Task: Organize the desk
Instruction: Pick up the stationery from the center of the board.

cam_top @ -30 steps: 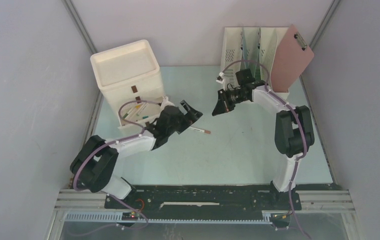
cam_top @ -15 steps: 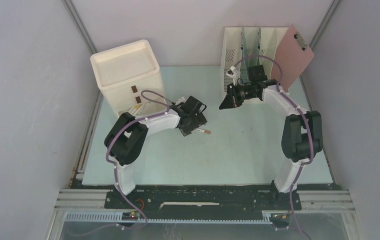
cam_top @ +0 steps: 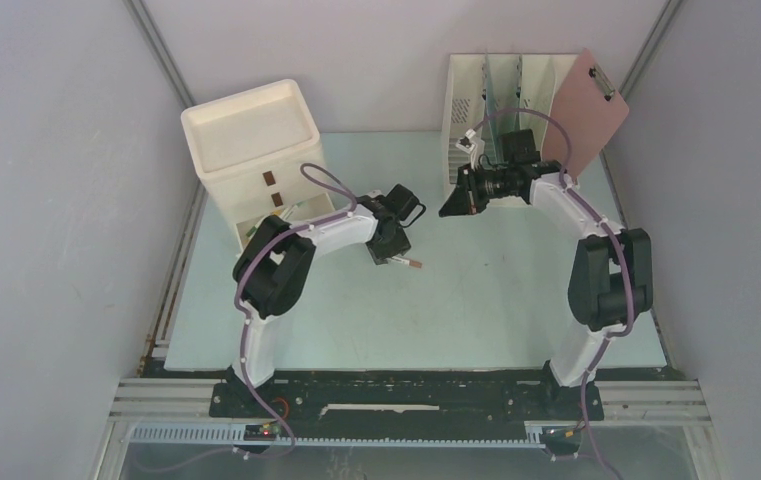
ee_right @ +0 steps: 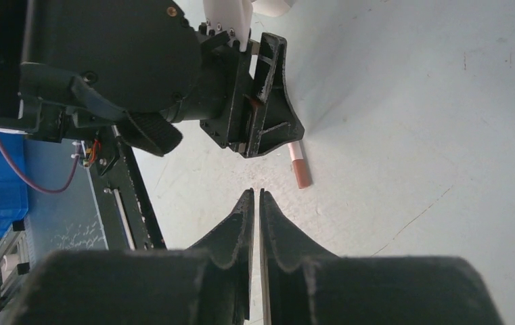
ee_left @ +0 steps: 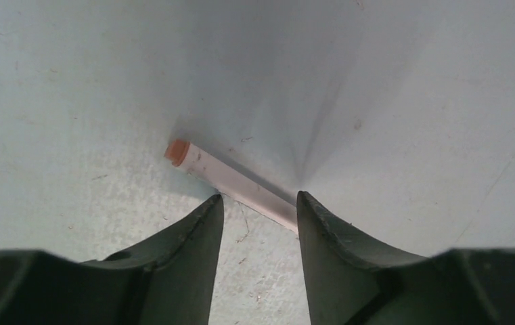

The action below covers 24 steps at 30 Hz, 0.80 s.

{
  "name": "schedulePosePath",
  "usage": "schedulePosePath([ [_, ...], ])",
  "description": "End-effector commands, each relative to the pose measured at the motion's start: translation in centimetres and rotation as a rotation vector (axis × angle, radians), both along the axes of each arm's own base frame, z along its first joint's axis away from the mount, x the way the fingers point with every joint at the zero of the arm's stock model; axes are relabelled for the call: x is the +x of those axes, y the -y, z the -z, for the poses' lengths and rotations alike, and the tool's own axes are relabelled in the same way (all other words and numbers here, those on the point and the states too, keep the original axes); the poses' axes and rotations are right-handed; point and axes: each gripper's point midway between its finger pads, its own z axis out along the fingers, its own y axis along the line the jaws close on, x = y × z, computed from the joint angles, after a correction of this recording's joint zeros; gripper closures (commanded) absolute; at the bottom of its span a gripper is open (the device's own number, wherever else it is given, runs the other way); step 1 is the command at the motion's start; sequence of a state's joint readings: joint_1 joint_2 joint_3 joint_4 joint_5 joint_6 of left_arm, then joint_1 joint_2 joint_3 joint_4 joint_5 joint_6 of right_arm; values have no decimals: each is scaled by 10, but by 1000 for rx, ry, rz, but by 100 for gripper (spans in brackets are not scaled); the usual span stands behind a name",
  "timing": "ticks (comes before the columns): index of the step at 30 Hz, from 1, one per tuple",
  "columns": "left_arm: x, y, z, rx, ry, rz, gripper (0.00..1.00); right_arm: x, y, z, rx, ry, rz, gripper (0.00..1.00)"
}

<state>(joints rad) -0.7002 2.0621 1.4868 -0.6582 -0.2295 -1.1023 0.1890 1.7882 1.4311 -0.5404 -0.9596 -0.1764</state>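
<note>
On the pale mint desk lies a white pen with a brown-orange cap. My left gripper is lowered onto the pen. In the left wrist view its dark fingertips stand apart, one at each end of a stretch of the pen, which crosses just beyond them; the jaws are open and not clamped. My right gripper hovers over the desk right of the pen, shut with nothing in it. The right wrist view shows its jaws nearly touching, with the pen and the left gripper ahead.
A cream drawer unit stands at the back left, its lower drawer pulled out with pens inside. A cream file rack with a pink clipboard stands at the back right. The black rail runs along the front edge.
My left arm has come down on the pen, its jaws narrowing. My right gripper has drawn back a little toward the file rack.
</note>
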Motion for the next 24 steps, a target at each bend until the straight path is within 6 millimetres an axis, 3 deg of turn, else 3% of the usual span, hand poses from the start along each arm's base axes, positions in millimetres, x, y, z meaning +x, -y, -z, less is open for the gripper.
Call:
schedulePosePath([
  [1, -38, -45, 48, 212, -172, 78, 53, -5, 0, -35, 52, 87, -11, 88],
  [4, -46, -45, 60, 219, -216, 144, 67, -8, 1, -43, 65, 99, -13, 88],
  [10, -62, -50, 71, 246, -272, 333, 77, -12, 1, -53, 81, 119, -17, 88],
  [13, -59, -55, 64, 263, -222, 411, 85, -13, 1, -56, 89, 125, -18, 88],
  [17, -48, -58, 53, 287, -119, 488, 87, -15, 2, -58, 98, 124, -18, 88],
  [24, -22, -57, 16, 297, 118, 583, 98, -18, 1, -60, 105, 137, -30, 86],
])
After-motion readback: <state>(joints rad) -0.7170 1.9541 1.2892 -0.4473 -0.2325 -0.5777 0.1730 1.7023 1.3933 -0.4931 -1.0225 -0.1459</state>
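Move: The brown-capped marker lies flat, already between the left hand's parted fingertips, its middle about 2 cm to the right, a centimetre back and 1 cm below, with the cap end pointing right. The open drawer is roughly 21 cm to this hand's left and 7 cm ahead. From the right hand, the marker lies some 9 cm to the left, about 3 cm back and 17 cm below. Left fingers close and pinch the marker's barrel while turning clockwise some 30 degrees; right hand rises about 3 cm. ##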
